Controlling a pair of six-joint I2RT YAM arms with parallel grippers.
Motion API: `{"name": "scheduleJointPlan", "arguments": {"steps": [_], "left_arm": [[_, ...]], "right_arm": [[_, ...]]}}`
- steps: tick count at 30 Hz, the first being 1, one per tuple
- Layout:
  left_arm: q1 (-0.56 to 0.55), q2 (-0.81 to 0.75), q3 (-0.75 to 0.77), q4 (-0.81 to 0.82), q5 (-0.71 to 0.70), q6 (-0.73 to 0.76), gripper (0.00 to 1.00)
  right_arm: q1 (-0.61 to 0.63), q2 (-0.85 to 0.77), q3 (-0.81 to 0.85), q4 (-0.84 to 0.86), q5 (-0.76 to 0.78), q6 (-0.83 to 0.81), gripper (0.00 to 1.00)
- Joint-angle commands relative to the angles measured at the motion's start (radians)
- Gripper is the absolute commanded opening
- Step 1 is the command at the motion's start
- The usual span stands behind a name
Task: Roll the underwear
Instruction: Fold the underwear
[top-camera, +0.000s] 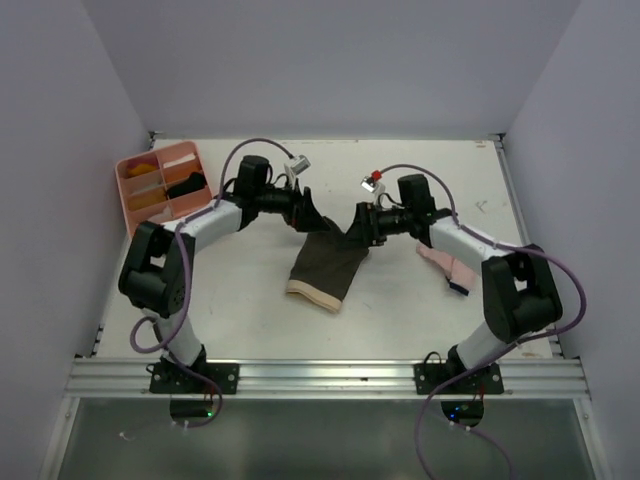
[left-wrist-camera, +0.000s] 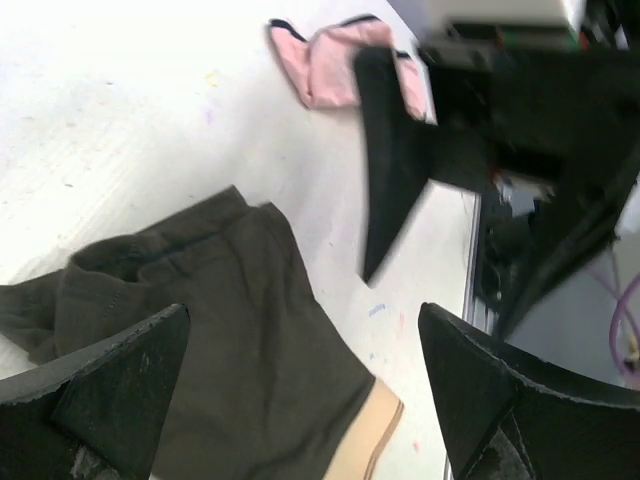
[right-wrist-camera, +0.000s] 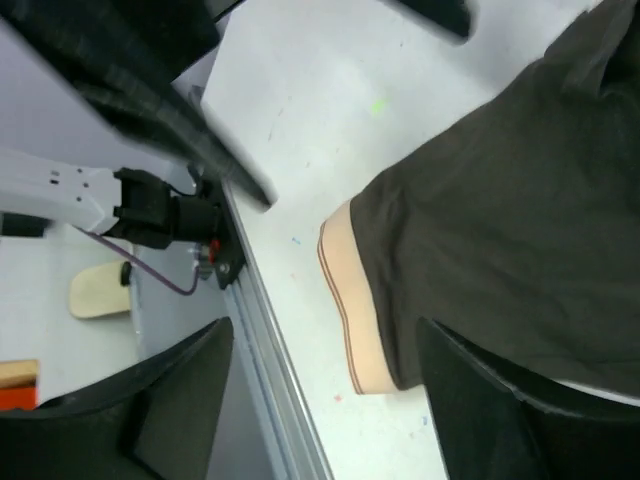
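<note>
The dark olive-brown underwear (top-camera: 325, 268) lies spread on the white table, its beige waistband (top-camera: 312, 293) toward the near edge. Both grippers hover at its far end, facing each other. My left gripper (top-camera: 315, 218) is open; in the left wrist view (left-wrist-camera: 305, 312) the dark cloth (left-wrist-camera: 240, 330) lies below its spread fingers, not pinched. My right gripper (top-camera: 358, 228) is open too, and in its wrist view (right-wrist-camera: 327, 325) the garment (right-wrist-camera: 500, 230) and waistband (right-wrist-camera: 350, 300) lie under it. The pale pink underwear (top-camera: 447, 265) lies crumpled at the right, partly under the right arm, and shows in the left wrist view (left-wrist-camera: 335, 70).
A pink plastic compartment tray (top-camera: 160, 185) stands at the back left corner. The metal rail (top-camera: 330, 375) runs along the near edge. Grey walls close the table on three sides. The two grippers are close together over the table's middle.
</note>
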Motion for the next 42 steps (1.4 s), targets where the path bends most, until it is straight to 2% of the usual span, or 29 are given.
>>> {"name": "scheduleJointPlan", "arguments": {"steps": [1, 2, 3, 4, 6, 13, 20, 27, 30, 35, 36, 38, 39, 40, 42], "left_arm": [[0.013, 0.103, 0.018, 0.311, -0.045, -0.302, 1.00], [0.006, 0.122, 0.026, 0.395, -0.047, -0.341, 1.00], [0.003, 0.217, 0.043, 0.528, -0.047, -0.513, 1.00], [0.002, 0.218, 0.043, 0.529, -0.047, -0.514, 1.00], [0.001, 0.276, 0.047, 0.644, -0.036, -0.607, 1.00], [-0.017, 0.403, 0.052, 0.794, -0.062, -0.728, 1.00], [-0.007, 0.477, 0.067, 0.817, -0.125, -0.714, 1.00], [0.032, 0.538, 0.142, 0.782, -0.174, -0.679, 1.00], [0.044, 0.517, 0.219, 0.825, -0.055, -0.677, 1.00], [0.082, 0.310, 0.222, 0.756, 0.111, -0.636, 1.00], [0.107, 0.286, 0.218, 0.685, 0.155, -0.633, 1.00], [0.128, 0.212, 0.178, 0.666, 0.237, -0.623, 1.00], [0.139, 0.181, 0.147, 0.588, 0.290, -0.602, 1.00], [0.142, 0.149, 0.076, 0.511, 0.301, -0.553, 1.00], [0.144, 0.057, 0.017, 0.305, 0.297, -0.293, 1.00]], "right_arm": [[0.008, -0.019, -0.106, 0.249, -0.036, 0.174, 0.75], [0.010, -0.011, -0.124, 0.291, -0.041, 0.203, 0.68], [0.017, 0.011, -0.189, 0.432, -0.033, 0.307, 0.52], [0.025, 0.011, -0.190, 0.472, -0.033, 0.337, 0.52], [0.040, 0.028, -0.179, 0.490, -0.032, 0.348, 0.46], [0.079, 0.175, -0.159, 0.512, -0.017, 0.374, 0.43], [0.079, 0.342, -0.184, 0.539, -0.001, 0.352, 0.40], [0.083, 0.333, -0.196, 0.461, 0.016, 0.270, 0.41], [0.086, 0.307, -0.185, 0.455, 0.008, 0.270, 0.40], [0.085, 0.138, -0.139, 0.472, -0.027, 0.352, 0.43], [0.085, 0.114, -0.132, 0.473, -0.032, 0.365, 0.43], [0.077, 0.057, -0.097, 0.457, -0.035, 0.389, 0.44], [0.074, 0.051, -0.080, 0.443, -0.036, 0.389, 0.44], [0.071, 0.058, -0.060, 0.411, -0.032, 0.379, 0.44], [0.063, 0.084, -0.008, 0.340, -0.021, 0.325, 0.44]]}}
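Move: The underwear lies flat below both hands, some 14 cm down. Its middle is about 1 cm back and 5 cm left of the right hand, with the tan waistband about 9 cm back and 9 cm left of that hand. The pink cloth is roughly 24 cm right of the right hand and 2 cm back. From the left hand, the underwear's middle is about 5 cm back and 2 cm right, while its far corner is around 8 cm ahead and 2 cm right. Bring the right gripper down about 12 cm, slightly back and left, onto the dark fabric while its wide fingers draw in to about half open, then lift it back nearly to its starting height. Carry the open left gripper forward some 11 cm and down 9 towards the far corner, drifting right, then raise it clear, well above where it began, tips levelling. ##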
